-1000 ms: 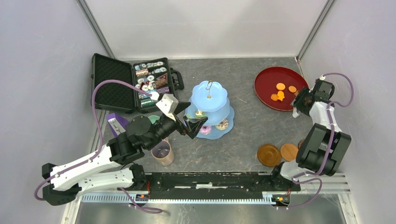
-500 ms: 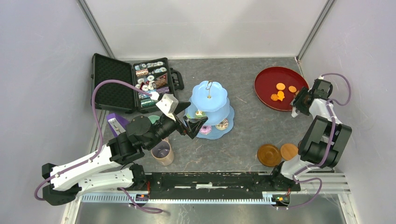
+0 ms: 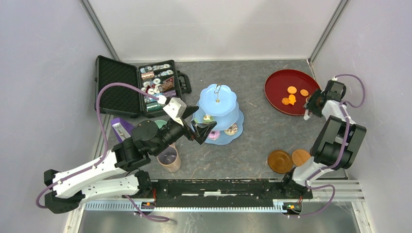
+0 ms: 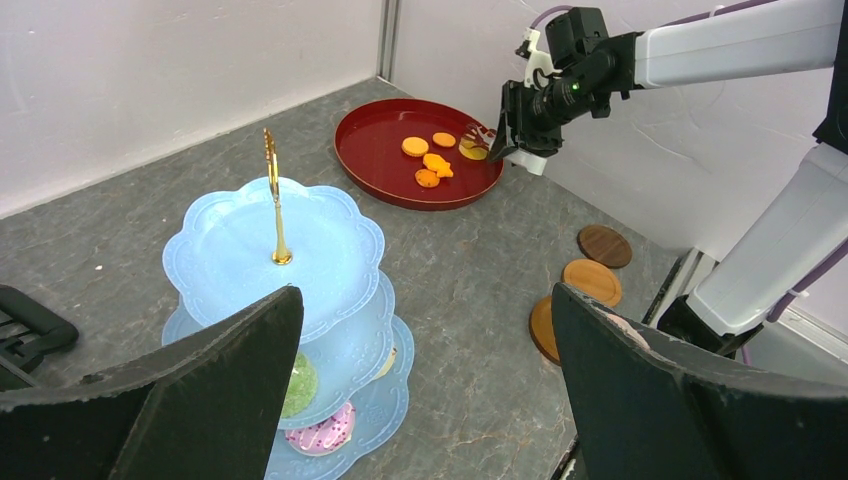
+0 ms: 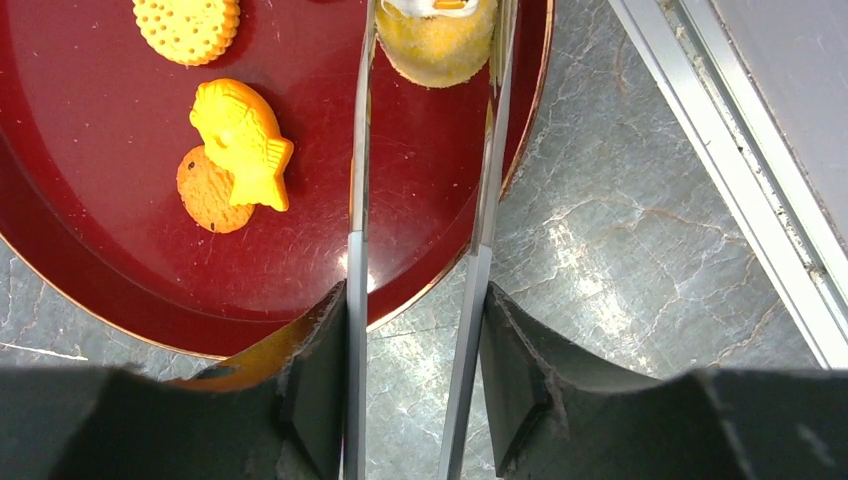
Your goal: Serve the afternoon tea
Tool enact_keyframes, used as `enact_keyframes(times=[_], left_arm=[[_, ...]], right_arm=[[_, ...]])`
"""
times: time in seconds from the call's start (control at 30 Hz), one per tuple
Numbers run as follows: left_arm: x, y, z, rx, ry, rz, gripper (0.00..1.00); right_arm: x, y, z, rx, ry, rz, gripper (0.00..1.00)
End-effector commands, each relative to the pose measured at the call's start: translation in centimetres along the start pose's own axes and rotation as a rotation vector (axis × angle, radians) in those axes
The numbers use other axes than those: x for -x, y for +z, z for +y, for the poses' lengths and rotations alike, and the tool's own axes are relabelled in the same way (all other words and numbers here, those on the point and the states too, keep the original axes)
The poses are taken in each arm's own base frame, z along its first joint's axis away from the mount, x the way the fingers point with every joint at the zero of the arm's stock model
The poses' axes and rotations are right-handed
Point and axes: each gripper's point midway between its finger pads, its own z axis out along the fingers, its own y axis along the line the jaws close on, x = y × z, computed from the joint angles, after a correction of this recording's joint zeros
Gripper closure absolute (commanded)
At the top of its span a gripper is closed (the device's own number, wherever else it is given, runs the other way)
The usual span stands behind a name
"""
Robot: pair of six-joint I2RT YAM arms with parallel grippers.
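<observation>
The pale-blue three-tier cake stand (image 3: 217,99) (image 4: 230,240) stands mid-table, with a pink donut (image 4: 322,430) and a green cake (image 4: 297,385) on its lower tiers. My left gripper (image 3: 201,127) (image 4: 425,300) hovers open beside the stand's front left, nothing between its fingers. My right gripper (image 3: 315,102) (image 5: 415,300) is shut on metal tongs (image 5: 357,150). The tong tips straddle a yellow cake (image 5: 437,35) at the right edge of the dark-red tray (image 3: 279,82) (image 5: 100,260). Orange biscuits (image 3: 291,90) and a fish-shaped one (image 5: 240,140) lie on the tray.
Brown coasters (image 3: 280,161) (image 4: 592,280) lie at the front right. A tan mug (image 3: 169,159) and a green cup (image 3: 160,124) sit under the left arm. An open black case of tins (image 3: 116,87) is back left. The right wall is close to the right arm.
The right wrist has shifted slightly away from the right wall and the tongs have closed in a little around the yellow cake. The left arm has not moved.
</observation>
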Motion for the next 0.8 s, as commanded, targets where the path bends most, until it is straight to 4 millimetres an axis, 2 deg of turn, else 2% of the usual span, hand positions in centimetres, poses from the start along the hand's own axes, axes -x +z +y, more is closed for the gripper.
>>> enact_keyframes(times=[0.0,0.13,0.27,0.37,0.5,0.67,0.77], left_arm=[[1.4,0.1,-0.2,-0.006,0.023,-0.049,0.0],[1.6,0.1,-0.2,-0.007,0.022,-0.052,0.0],[1.8,0.0,-0.2,-0.009,0.018,-0.058,0.0],[1.9,-0.1,-0.2,-0.008,0.019,-0.06,0.0],[2.1,-0.3,-0.1,-0.003,0.02,-0.067,0.0],[2.3,-0.3,0.0,0.001,0.022,-0.07,0.0],[2.3,-0.3,0.0,0.001,0.024,-0.069,0.0]], right_arm=[[2.4,-0.4,0.3,0.003,-0.013,-0.084,0.54],[2.6,-1.3,0.8,0.018,-0.038,-0.099,0.63],[3.1,-3.4,2.4,0.058,-0.086,-0.161,0.68],[2.4,-4.9,3.9,0.12,-0.105,-0.195,0.7],[-0.2,-7.2,6.4,0.264,-0.14,-0.202,0.72],[-4.3,-10.1,7.5,0.349,-0.223,-0.203,0.74],[-6.8,-12.2,9.2,0.481,-0.247,-0.184,0.74]])
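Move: The right hand holds the tongs, their tips already around the yellow cake, which sits about 7 cm ahead of this hand, 2 cm to its right and 5 cm lower. At the same low height, the fish biscuit lies some 11 cm left of the cake and 2 cm farther out; the small round biscuit about 4 cm left and 8 cm farther out. The tiered stand is roughly 49 cm to the hand's left and 4 cm back. From the left hand, the cake is some 55 cm right, 27 cm ahead and 34 cm down. With the cake pinched between the tong tips, the right hand gives the tongs a last slight squeeze, then lifts about 5 cm and sweeps roughly 10 cm left, drawing back some 5 cm, towards the tiered stand. The wrist tips the tongs up and turns counter-clockwise by about 15 degrees each. ##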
